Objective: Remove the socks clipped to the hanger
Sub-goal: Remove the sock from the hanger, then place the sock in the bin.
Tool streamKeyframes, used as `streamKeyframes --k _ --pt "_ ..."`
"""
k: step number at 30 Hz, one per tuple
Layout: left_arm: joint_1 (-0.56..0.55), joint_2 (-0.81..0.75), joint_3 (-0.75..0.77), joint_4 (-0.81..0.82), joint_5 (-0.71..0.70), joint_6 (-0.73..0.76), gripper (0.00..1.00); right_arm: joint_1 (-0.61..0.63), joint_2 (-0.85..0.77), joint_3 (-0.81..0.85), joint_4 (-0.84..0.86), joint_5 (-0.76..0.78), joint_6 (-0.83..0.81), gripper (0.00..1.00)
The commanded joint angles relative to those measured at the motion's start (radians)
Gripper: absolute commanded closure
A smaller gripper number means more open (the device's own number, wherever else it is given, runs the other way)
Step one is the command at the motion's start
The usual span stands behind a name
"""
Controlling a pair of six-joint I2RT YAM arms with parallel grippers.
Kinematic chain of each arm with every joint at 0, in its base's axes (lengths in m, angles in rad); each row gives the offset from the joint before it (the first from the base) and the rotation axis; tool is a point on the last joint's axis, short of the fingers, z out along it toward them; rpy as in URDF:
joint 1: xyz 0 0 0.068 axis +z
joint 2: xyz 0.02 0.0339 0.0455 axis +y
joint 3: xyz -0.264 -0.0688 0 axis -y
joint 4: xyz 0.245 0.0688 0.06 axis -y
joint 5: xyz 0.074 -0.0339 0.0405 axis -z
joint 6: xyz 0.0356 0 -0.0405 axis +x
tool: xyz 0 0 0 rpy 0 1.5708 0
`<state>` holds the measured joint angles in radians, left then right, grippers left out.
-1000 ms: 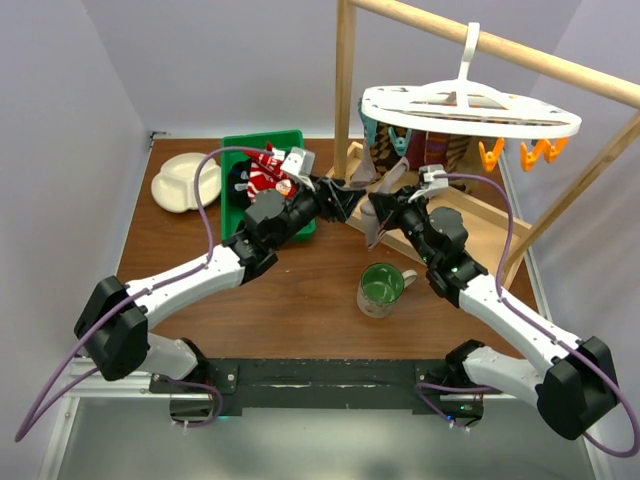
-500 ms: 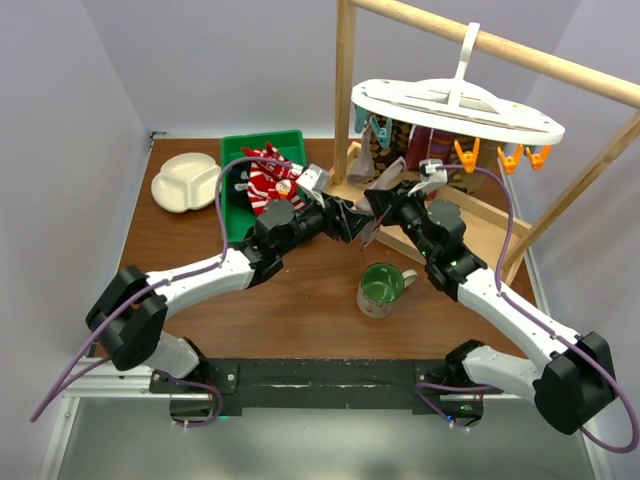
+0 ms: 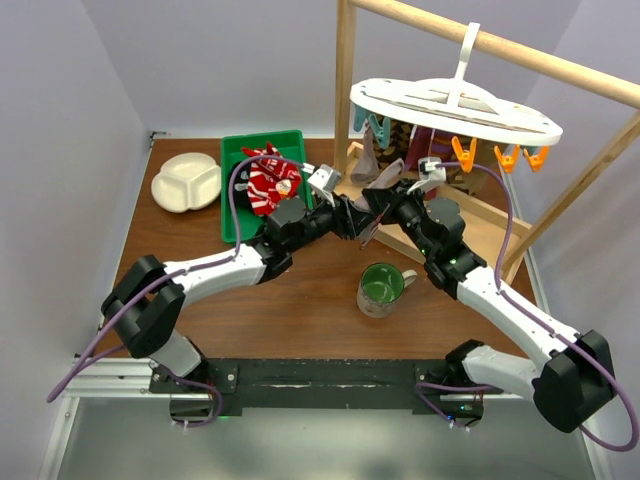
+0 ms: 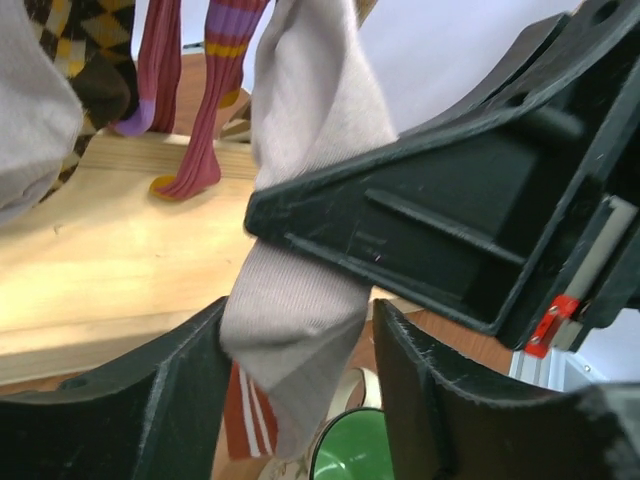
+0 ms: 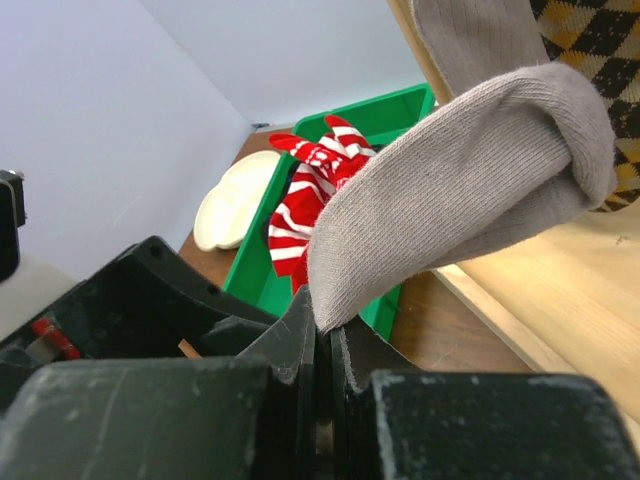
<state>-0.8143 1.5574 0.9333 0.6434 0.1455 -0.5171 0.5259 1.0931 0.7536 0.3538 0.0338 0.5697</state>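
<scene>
The white oval hanger [image 3: 455, 105] hangs by its hook from a wooden pole, with orange clips [image 3: 463, 153] on its rim. A grey sock [image 5: 450, 190] is off the hanger, and my right gripper [image 5: 322, 312] is shut on its middle. My left gripper [image 4: 300, 322] stands open around the same grey sock [image 4: 310, 110] just below the right fingers [image 4: 430, 230]; the cloth touches one pad only. A checkered sock [image 4: 90, 50] and a maroon striped sock [image 4: 215, 90] still hang behind. A red-and-white sock [image 3: 268, 183] lies in the green bin [image 3: 232, 210].
A green mug [image 3: 380, 288] stands on the table just below both grippers. A white divided plate [image 3: 185, 182] sits at the far left. The wooden frame's post [image 3: 345, 90] and light base board [image 3: 490, 215] stand behind the socks.
My left arm has moved down a little at the grey sock, and its jaws have narrowed around it. The hanger has swung a little left. My right gripper kept its grip.
</scene>
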Motion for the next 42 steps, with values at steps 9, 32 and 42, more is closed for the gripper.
streamKeyframes --k 9,32,42 --pt "-0.011 -0.036 0.018 0.044 -0.142 -0.029 1.0 0.0 -0.024 0.035 -0.004 0.023 -0.005 0.48" --pt "0.355 -0.195 -0.004 -0.157 -0.365 -0.126 1.0 0.0 -0.131 -0.007 -0.136 0.276 0.019 0.13" --pt "0.529 0.076 -0.1 -0.123 -0.233 -0.195 1.0 0.0 -0.124 -0.02 -0.134 0.233 0.021 0.12"
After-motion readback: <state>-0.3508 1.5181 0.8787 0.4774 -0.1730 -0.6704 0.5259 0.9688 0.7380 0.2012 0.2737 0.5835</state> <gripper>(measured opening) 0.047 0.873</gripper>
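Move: Between the two hands is the grey sock, pinched in the right fingers, its middle about 3 cm to the left of that hand. It lies some 3 cm to the left hand's right and 1 cm ahead, between that hand's open fingers. From the left hand, the green tray is about 24 cm ahead, 25 cm left and 23 cm down; another grey sock hangs about 16 cm ahead, 4 cm right and slightly higher; the mug stands some 7 cm back, 7 cm right and 20 cm below. Shutting on the grey sock while the right fingers still pinch it, the left hand takes it over; the right fingers then open wide and back off about 5 cm to the right. The left hand keeps its grip and swings left and forward to the green tray, roughly 27 cm, rising some 5 cm before sinking below its start height and turning about 45 degrees counter-clockwise. ##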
